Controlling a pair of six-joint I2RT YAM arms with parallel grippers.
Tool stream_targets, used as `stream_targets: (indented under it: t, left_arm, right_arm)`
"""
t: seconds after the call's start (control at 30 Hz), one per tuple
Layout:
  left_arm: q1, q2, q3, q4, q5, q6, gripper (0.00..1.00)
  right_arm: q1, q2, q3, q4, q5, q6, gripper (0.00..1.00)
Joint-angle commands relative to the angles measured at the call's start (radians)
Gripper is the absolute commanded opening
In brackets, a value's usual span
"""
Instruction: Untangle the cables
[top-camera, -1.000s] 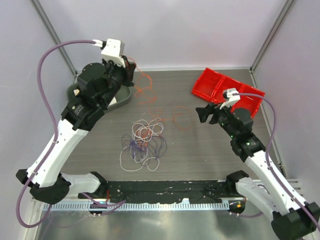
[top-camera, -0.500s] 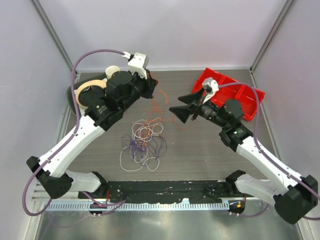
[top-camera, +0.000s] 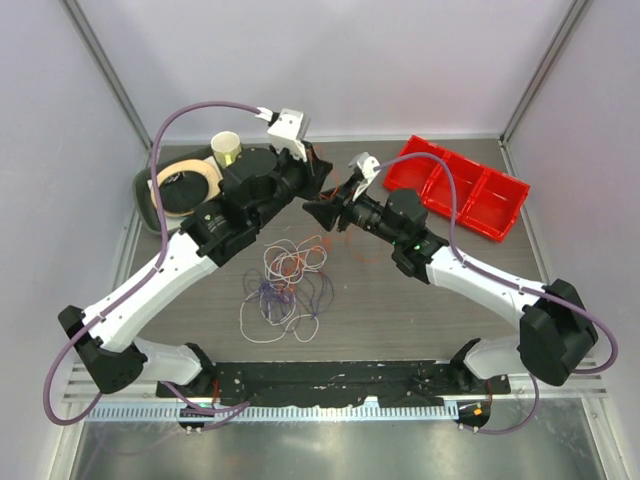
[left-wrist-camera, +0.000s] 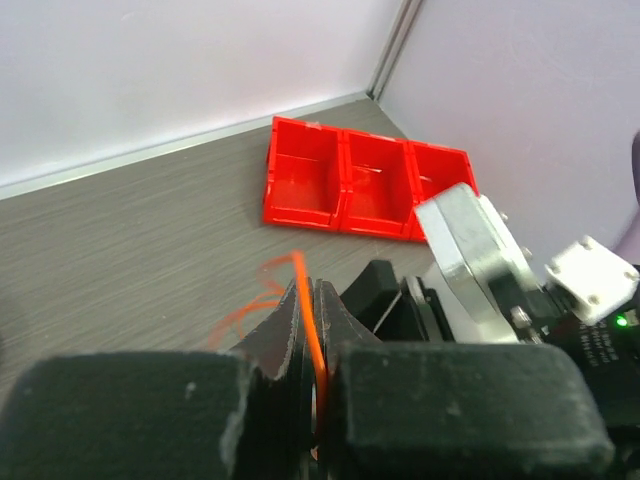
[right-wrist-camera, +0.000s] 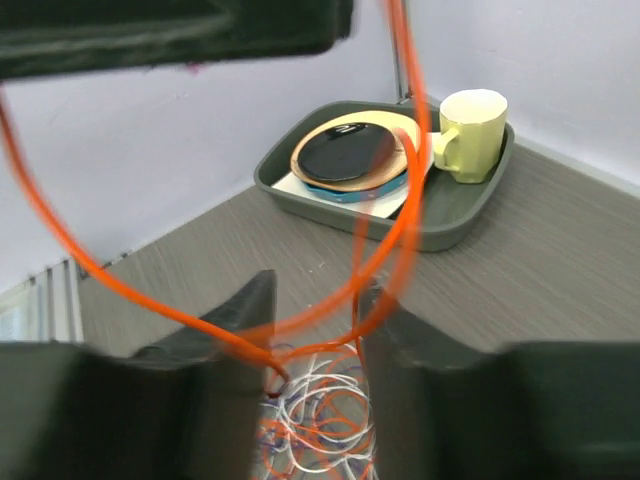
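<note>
The cables (top-camera: 285, 282) lie in a loose purple, white and orange tangle at mid-table, also seen low in the right wrist view as cables (right-wrist-camera: 322, 425). My left gripper (top-camera: 320, 180) hangs above the table behind the tangle, shut on an orange cable (left-wrist-camera: 304, 292) that runs up between its jaws. My right gripper (top-camera: 320, 212) faces it at close range, open. Loops of the orange cable (right-wrist-camera: 141, 298) hang across the gap between its fingers (right-wrist-camera: 240, 320), blurred and slack.
A red three-compartment bin (top-camera: 462, 186) sits at the back right. At the back left a grey tray (top-camera: 150, 205) holds a yellow cup (top-camera: 227, 150) and a round plate (right-wrist-camera: 350, 155). White walls enclose the table on three sides.
My left gripper carried the orange cable rightwards from over the tray to the table's middle. My right gripper swung left from beside the red bin to meet it, and the cable now hangs between its jaws.
</note>
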Motion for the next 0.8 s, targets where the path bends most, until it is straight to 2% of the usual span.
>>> stream_targets:
  t: [0.0,0.03,0.07,0.1,0.13,0.17,0.2,0.23,0.27,0.43,0.53,0.57,0.67,0.77]
  left_arm:
    - [-0.010,-0.014,0.005,0.055,0.025,-0.024,0.00]
    - [-0.011,-0.017,0.002,0.051,0.032,-0.025,0.00]
    - [-0.010,-0.023,-0.004,0.034,0.029,-0.033,0.00]
    - [-0.010,-0.037,-0.007,0.025,0.023,-0.037,0.07]
    - [-0.010,-0.046,-0.019,0.015,0.014,-0.039,0.24]
    - [-0.011,-0.057,-0.032,0.003,0.016,-0.038,0.79]
    - [-0.010,-0.069,-0.045,-0.002,0.016,-0.038,0.99]
    - [-0.010,-0.106,-0.082,-0.006,0.013,-0.038,1.00]
    - [-0.011,-0.126,-0.110,0.000,0.020,-0.041,1.00]
    - [-0.011,-0.323,-0.336,0.083,0.043,-0.067,1.00]
    - [-0.010,-0.388,-0.444,0.104,-0.012,-0.088,1.00]
    - [-0.010,-0.413,-0.464,0.104,-0.029,-0.096,1.00]
    - [-0.010,-0.405,-0.526,0.104,-0.079,-0.111,1.00]
    - [-0.010,-0.356,-0.555,0.107,-0.115,-0.114,1.00]
  right_arm:
    - [0.008,-0.001,0.023,0.169,0.086,-0.032,0.20]
    - [0.008,-0.015,0.012,0.185,0.102,-0.023,0.01]
    - [0.008,-0.024,0.000,0.181,0.122,-0.011,0.01]
    - [0.008,-0.036,0.006,0.145,0.144,-0.011,0.01]
    - [0.007,-0.049,0.015,0.097,0.221,-0.031,0.01]
    - [0.005,-0.071,0.038,0.001,0.284,-0.038,0.01]
    - [-0.007,-0.084,0.053,-0.050,0.350,-0.054,0.01]
    - [-0.018,-0.093,0.067,-0.093,0.434,-0.072,0.01]
    - [-0.041,-0.114,0.099,-0.173,0.446,-0.071,0.01]
    - [-0.351,-0.168,0.228,-0.348,0.403,0.010,0.01]
    - [-0.476,-0.179,0.331,-0.448,0.405,0.014,0.01]
    - [-0.499,-0.175,0.404,-0.533,0.414,0.012,0.01]
    - [-0.585,-0.144,0.501,-0.667,0.467,-0.005,0.01]
    - [-0.679,-0.122,0.530,-0.696,0.461,-0.005,0.01]
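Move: The orange cable hangs from the left hand's shut fingers and passes right between the right hand's part-open fingers; that crossing lies about 9 cm below the left hand, otherwise level with it. From the right hand, the white-purple tangle is some 30 cm below, 8 cm back and 5 cm left; a loose orange loop lies equally low, 5 cm ahead and 13 cm right. The red tray stands about 20 cm ahead, 38 cm right, at table height. The orange cable passes from left hand to right: the right fingers shut on it just below the left grip, then the left fingers open wide and let go. The right hand carries it off some 30 cm to the right, also up and forward, towards the red tray's side, turning about 60 degrees clockwise, while the emptied left hand sinks some 8 cm, drawing left and back. ##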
